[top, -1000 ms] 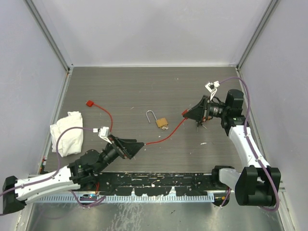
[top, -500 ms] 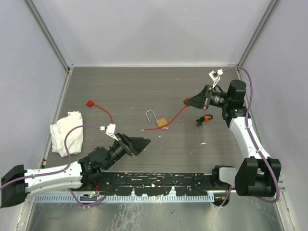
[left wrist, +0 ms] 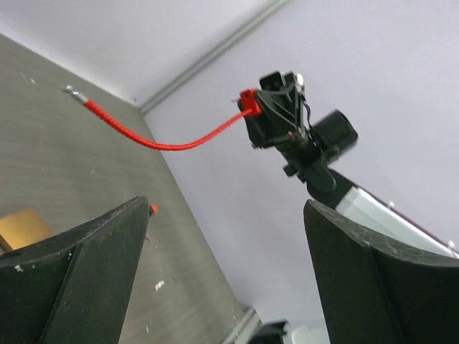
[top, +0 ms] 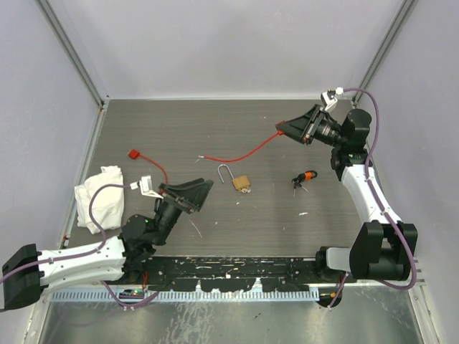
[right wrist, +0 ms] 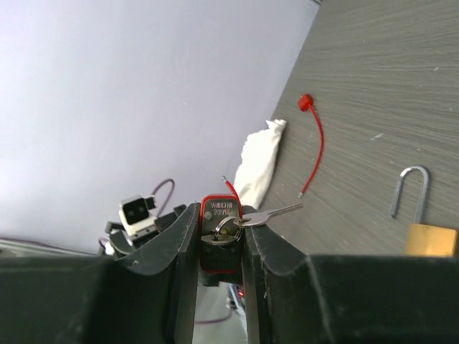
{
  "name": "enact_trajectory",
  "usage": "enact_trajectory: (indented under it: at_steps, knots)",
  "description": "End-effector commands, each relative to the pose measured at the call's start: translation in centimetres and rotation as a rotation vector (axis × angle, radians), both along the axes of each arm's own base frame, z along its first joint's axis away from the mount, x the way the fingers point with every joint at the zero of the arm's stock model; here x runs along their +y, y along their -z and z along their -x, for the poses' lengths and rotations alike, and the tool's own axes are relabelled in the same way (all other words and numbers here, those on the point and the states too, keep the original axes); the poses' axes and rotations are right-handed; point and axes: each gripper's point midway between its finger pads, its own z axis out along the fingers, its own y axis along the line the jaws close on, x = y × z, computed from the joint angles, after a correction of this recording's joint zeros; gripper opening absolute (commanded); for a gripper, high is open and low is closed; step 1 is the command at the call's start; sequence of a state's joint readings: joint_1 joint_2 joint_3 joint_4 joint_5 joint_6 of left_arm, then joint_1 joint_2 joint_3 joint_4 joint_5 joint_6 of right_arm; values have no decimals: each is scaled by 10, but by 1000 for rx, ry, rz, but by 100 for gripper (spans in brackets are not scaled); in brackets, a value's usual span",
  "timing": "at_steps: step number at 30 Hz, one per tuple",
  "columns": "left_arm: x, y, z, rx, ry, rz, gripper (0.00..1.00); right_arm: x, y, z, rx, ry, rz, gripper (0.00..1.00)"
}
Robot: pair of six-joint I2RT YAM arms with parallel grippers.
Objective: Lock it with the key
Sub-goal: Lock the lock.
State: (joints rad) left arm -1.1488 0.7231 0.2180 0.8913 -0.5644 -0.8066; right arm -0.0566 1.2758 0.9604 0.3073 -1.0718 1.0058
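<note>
My right gripper [top: 287, 130] [right wrist: 219, 212] is raised at the back right, shut on the body of a red cable lock [right wrist: 219, 208] [top: 278, 131]. A dark-headed key [right wrist: 219, 239] sits in the lock's face, and a silver key [right wrist: 270, 215] hangs from its ring. The lock's red cable [top: 237, 157] [left wrist: 165, 143] arcs left, its bare end [top: 201, 158] loose in the air. My left gripper [top: 192, 192] [left wrist: 226, 208] is open near the front left, tilted upward and holding nothing. It faces the right gripper [left wrist: 276, 118].
A brass padlock [top: 241, 183] [right wrist: 430, 240] with its shackle open lies mid-table. A small bunch of keys with an orange piece [top: 305, 177] lies to its right. A second red cable lock [top: 133, 153] [right wrist: 306, 102] and a white cloth [top: 100, 197] [right wrist: 258, 154] are at the left.
The right gripper has lifted the red lock up and toward the back. The cable's free end swung away from the left gripper, off the table. The left gripper tilted up and rose toward the back.
</note>
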Motion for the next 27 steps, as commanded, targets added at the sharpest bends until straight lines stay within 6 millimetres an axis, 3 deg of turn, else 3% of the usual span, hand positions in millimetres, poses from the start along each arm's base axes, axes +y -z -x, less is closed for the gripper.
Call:
enact_trajectory:
  at_steps: [1, 5, 8, 13, 18, 27]
  knots:
    - [7, -56, -18, -62, -41, 152, 86, -3, -56, -6, -38, 42, -161, 1]
    - [9, -65, -36, -39, -70, 240, 70, -3, -62, -4, -30, 43, -196, 1]
    - [9, -71, -47, -45, -115, 251, 64, -3, -63, -3, -23, 47, -205, 1]
    - [1, -81, -62, -81, -157, 242, 62, -3, -62, 0, -17, 44, -219, 1]
    - [0, -73, -75, -63, -200, 263, 53, -2, -62, 5, -12, 36, -235, 1]
    - [0, -77, -81, -129, -255, 237, 48, -1, -63, 12, 12, 30, -282, 1]
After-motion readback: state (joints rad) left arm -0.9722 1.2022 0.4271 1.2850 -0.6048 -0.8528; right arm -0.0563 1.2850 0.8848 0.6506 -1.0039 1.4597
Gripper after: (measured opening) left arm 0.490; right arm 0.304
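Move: The red lock's cable hangs in the air with its silver end about 10 cm ahead of the open left hand, some 2 cm to its left and nearly level. The red lock body in the right fingers is 17 cm ahead of the left hand, 21 cm right and 4 cm up. The brass padlock lies on the table 14 cm ahead, 11 cm right and 27 cm below. From the right hand, the silver end is about 23 cm left, 7 cm back and slightly below. Towards the red cable's free end the left hand reaches forward about 8 cm, rising some 4 cm, turning slightly counter-clockwise while its wide-open fingers narrow to half open. The right hand keeps its grip on the lock body, rises about 4 cm, sinks back slightly and rolls some 15 degrees, left side up. ##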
